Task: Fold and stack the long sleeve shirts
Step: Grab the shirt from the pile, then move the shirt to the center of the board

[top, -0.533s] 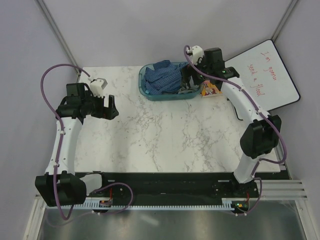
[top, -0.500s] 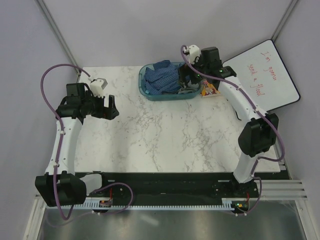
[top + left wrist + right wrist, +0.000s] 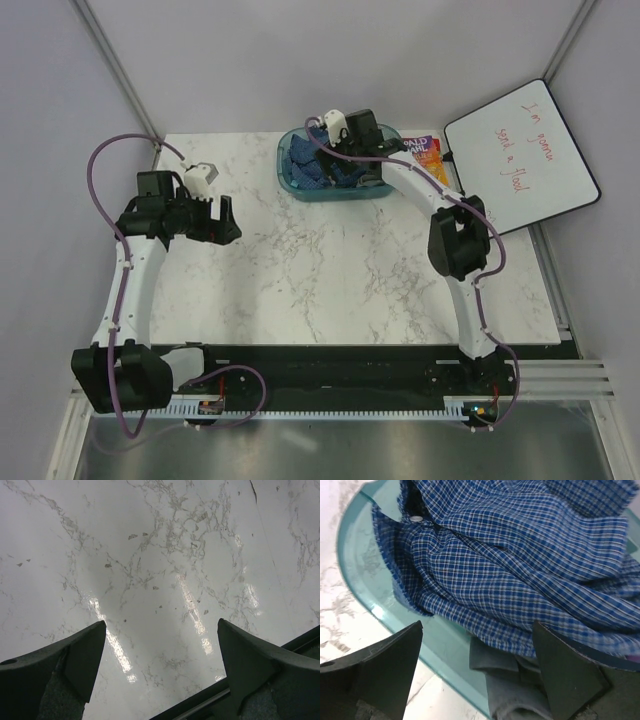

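Note:
The long sleeve shirts (image 3: pixel 305 165) lie crumpled in a teal basket (image 3: pixel 330 196) at the back of the marble table. In the right wrist view the blue checked cloth (image 3: pixel 520 545) with a white button fills the basket (image 3: pixel 365 580), and grey cloth (image 3: pixel 510 685) lies under it. My right gripper (image 3: pixel 338 165) (image 3: pixel 477 625) hangs open just above the shirts, nothing between its fingers. My left gripper (image 3: pixel 226 220) (image 3: pixel 161 622) is open over bare marble at the left, far from the basket.
A whiteboard (image 3: pixel 520 155) with red writing leans at the back right. A colourful book (image 3: pixel 427 155) lies between it and the basket. A black rail (image 3: pixel 340 365) runs along the table's near edge.
My right arm has swung left, from the basket's right end to above its middle, uncovering the book. The left gripper has shifted slightly.

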### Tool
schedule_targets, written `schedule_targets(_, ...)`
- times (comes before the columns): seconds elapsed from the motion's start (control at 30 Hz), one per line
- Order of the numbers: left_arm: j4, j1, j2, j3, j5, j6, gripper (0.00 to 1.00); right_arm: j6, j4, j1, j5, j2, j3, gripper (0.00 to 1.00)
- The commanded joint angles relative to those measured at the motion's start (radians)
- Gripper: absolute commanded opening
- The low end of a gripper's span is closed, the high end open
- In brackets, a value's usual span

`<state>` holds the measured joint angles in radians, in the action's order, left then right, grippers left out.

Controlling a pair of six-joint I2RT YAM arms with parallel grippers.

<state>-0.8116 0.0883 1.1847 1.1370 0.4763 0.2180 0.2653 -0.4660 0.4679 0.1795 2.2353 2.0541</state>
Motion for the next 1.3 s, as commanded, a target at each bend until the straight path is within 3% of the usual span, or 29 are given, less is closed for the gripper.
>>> schedule_targets(0.0, 0.006, 0.004, -0.019, -0.014, 0.027, -0.025, 1.00, 0.066, 0.061, 0.029, -0.081, 0.102, 0.104, 0.98)
schedule_targets(0.3, 0.003, 0.002, -0.030, -0.026, 0.001, -0.019, 1.00, 0.025, 0.229, 0.035, -0.271, 0.224, 0.167, 0.98)
schedule_targets(0.33, 0.002, 0.004, -0.031, -0.029, -0.004, -0.017, 1.00, 0.015, 0.242, 0.038, -0.285, 0.224, 0.164, 0.95)
schedule_targets(0.4, -0.001, 0.004, -0.036, -0.034, -0.007, -0.011, 0.99, 0.015, 0.251, 0.043, -0.282, 0.221, 0.166, 0.81)
schedule_targets(0.43, -0.004, 0.004, -0.036, -0.036, -0.011, -0.008, 1.00, 0.015, 0.248, 0.043, -0.284, 0.216, 0.170, 0.64)
schedule_targets(0.5, -0.003, 0.004, -0.040, -0.034, -0.019, -0.005, 0.99, 0.017, 0.224, 0.041, -0.267, 0.195, 0.204, 0.40)
schedule_targets(0.53, -0.003, 0.004, -0.042, -0.031, -0.031, -0.006, 1.00, 0.006, 0.210, 0.043, -0.262, 0.182, 0.225, 0.15)
schedule_targets(0.57, -0.004, 0.004, -0.046, -0.028, -0.037, -0.006, 1.00, -0.004, 0.196, 0.044, -0.252, 0.170, 0.248, 0.02)
schedule_targets(0.73, -0.017, 0.007, -0.039, 0.013, -0.028, -0.045, 1.00, -0.087, 0.178, 0.044, -0.114, -0.002, 0.345, 0.00)
schedule_targets(1.07, -0.017, 0.109, -0.002, 0.170, 0.142, -0.190, 0.99, -0.368, 0.194, 0.110, 0.159, -0.305, 0.412, 0.00)
schedule_targets(1.27, -0.001, 0.200, -0.031, 0.214, 0.226, -0.264, 0.99, -0.661, 0.417, 0.233, 0.168, -0.422, 0.426, 0.00)
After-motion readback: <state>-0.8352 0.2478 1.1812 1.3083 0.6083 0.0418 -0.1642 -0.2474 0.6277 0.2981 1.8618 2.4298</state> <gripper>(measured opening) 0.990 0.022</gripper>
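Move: The blue checked shirt lies heaped in the teal bin, its middle about 4 cm ahead of the right hand, 4 cm to its left and 7 cm below. The grey shirt lies about 3 cm to that hand's right and 2 cm ahead, some 9 cm down; the magazine is roughly 18 cm right and 4 cm ahead, 14 cm below. From the left hand the blue shirt is about 25 cm ahead, 21 cm right and 13 cm lower. The right hand sinks about 6 cm while reaching some 5 cm forward into the blue shirt in the bin, shuts its fingers on the cloth, then speeds up nearly 50 cm and back about 20 cm, tipping its fingers upward by over 50 degrees as it keeps its pinch. Late on, the open left hand rises about 7 cm. ##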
